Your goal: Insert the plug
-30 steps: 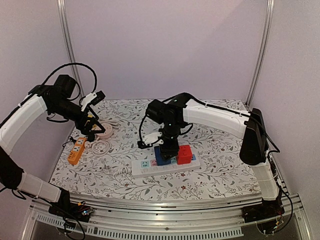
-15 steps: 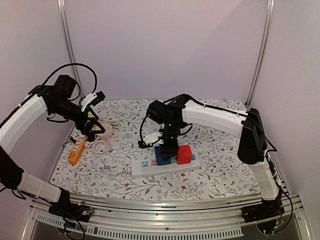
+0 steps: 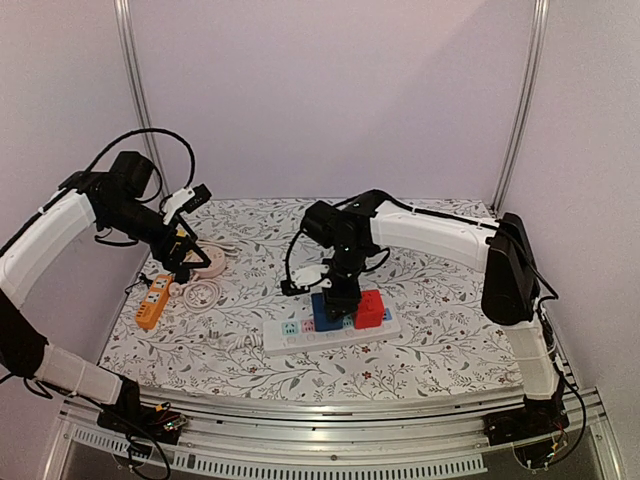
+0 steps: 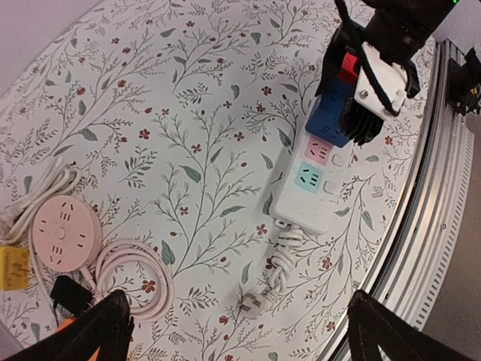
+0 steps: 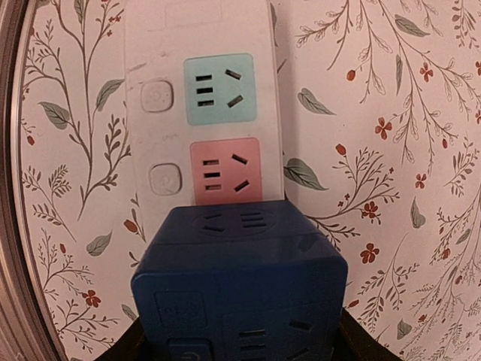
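Observation:
A blue cube plug [image 5: 240,278] stands on the white power strip [image 5: 203,37], just to the right of its pink socket [image 5: 225,169] and teal socket [image 5: 219,89]. My right gripper [image 5: 240,350] is shut on the cube's two sides; I cannot tell how deep its pins sit. From above, the right gripper [image 3: 338,298] covers most of the blue cube [image 3: 318,312], and a red cube plug [image 3: 370,309] stands beside it on the strip [image 3: 295,336]. My left gripper [image 4: 239,316] hangs open and holds nothing, high over the table's left side [image 3: 185,255].
A round pink socket [image 4: 66,233] with a coiled cord [image 4: 139,274] lies at the left, next to an orange strip [image 3: 152,300]. The white strip's bundled cord and loose plug [image 4: 252,304] lie near the front metal rail [image 4: 436,188].
The right wrist has shifted very slightly to the right over the strip, still gripping the blue cube. The left arm has not moved.

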You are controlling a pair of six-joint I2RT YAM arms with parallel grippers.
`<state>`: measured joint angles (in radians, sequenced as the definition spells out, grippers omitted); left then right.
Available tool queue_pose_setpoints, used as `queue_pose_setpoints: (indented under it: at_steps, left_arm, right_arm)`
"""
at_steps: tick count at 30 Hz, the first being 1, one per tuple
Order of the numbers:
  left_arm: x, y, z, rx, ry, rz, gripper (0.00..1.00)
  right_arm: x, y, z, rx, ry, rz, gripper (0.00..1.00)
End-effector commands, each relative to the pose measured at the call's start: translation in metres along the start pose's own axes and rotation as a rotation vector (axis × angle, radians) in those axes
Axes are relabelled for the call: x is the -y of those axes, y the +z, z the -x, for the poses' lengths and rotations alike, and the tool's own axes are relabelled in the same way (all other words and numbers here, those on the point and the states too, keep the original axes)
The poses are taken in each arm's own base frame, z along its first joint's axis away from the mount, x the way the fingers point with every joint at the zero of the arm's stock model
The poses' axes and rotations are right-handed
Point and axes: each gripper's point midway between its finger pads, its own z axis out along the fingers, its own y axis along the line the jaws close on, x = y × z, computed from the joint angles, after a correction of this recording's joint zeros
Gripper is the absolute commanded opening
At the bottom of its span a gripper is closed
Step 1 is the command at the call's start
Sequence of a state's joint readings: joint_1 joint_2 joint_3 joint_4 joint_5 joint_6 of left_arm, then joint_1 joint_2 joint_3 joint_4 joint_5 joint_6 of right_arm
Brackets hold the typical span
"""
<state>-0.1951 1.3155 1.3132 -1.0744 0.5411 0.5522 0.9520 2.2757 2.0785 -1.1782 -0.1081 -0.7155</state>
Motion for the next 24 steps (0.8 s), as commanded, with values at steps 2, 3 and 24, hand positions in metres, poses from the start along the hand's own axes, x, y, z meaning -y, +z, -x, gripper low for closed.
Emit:
queue_pose_setpoints:
  at_steps: [2, 3, 24]
  left_arm:
    - [-0.005, 0.005, -0.005, -0.013, -0.014, 0.003, 0.99]
    - [-0.006, 0.006, -0.006, -0.016, -0.015, 0.003, 0.99]
    - [-0.025, 0.007, -0.011, -0.075, -0.014, 0.074, 1.0]
  right_arm:
    - [-0.006, 0.063, -0.044, -0.193, 0.001, 0.016, 0.0]
    - [-0.006, 0.068, -0.05, -0.228, 0.001, 0.007, 0.0]
    - [0.007, 0.038, -0.024, -0.141, 0.027, -0.102, 0.98]
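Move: My right hand already grips the blue cube plug, right over the yellow socket it is meant for, whose face lies about 4 cm below my hand point and 1 cm to its left. Counted from that socket and level with it, the pink socket is some 4 cm to the left and the seated red cube about 7 cm to the right. From my empty left hand the yellow socket lies roughly 26 cm to the right, 1 cm back and 19 cm down. I push my right hand straight down a bit over 1.5 cm, bearing on the blue cube to drive it towards the yellow socket. I hold there with my grip still closed, and only at the very end do I open my fingers part way off its sides. My open left hand sinks about 1.5 cm, well clear of everything. ##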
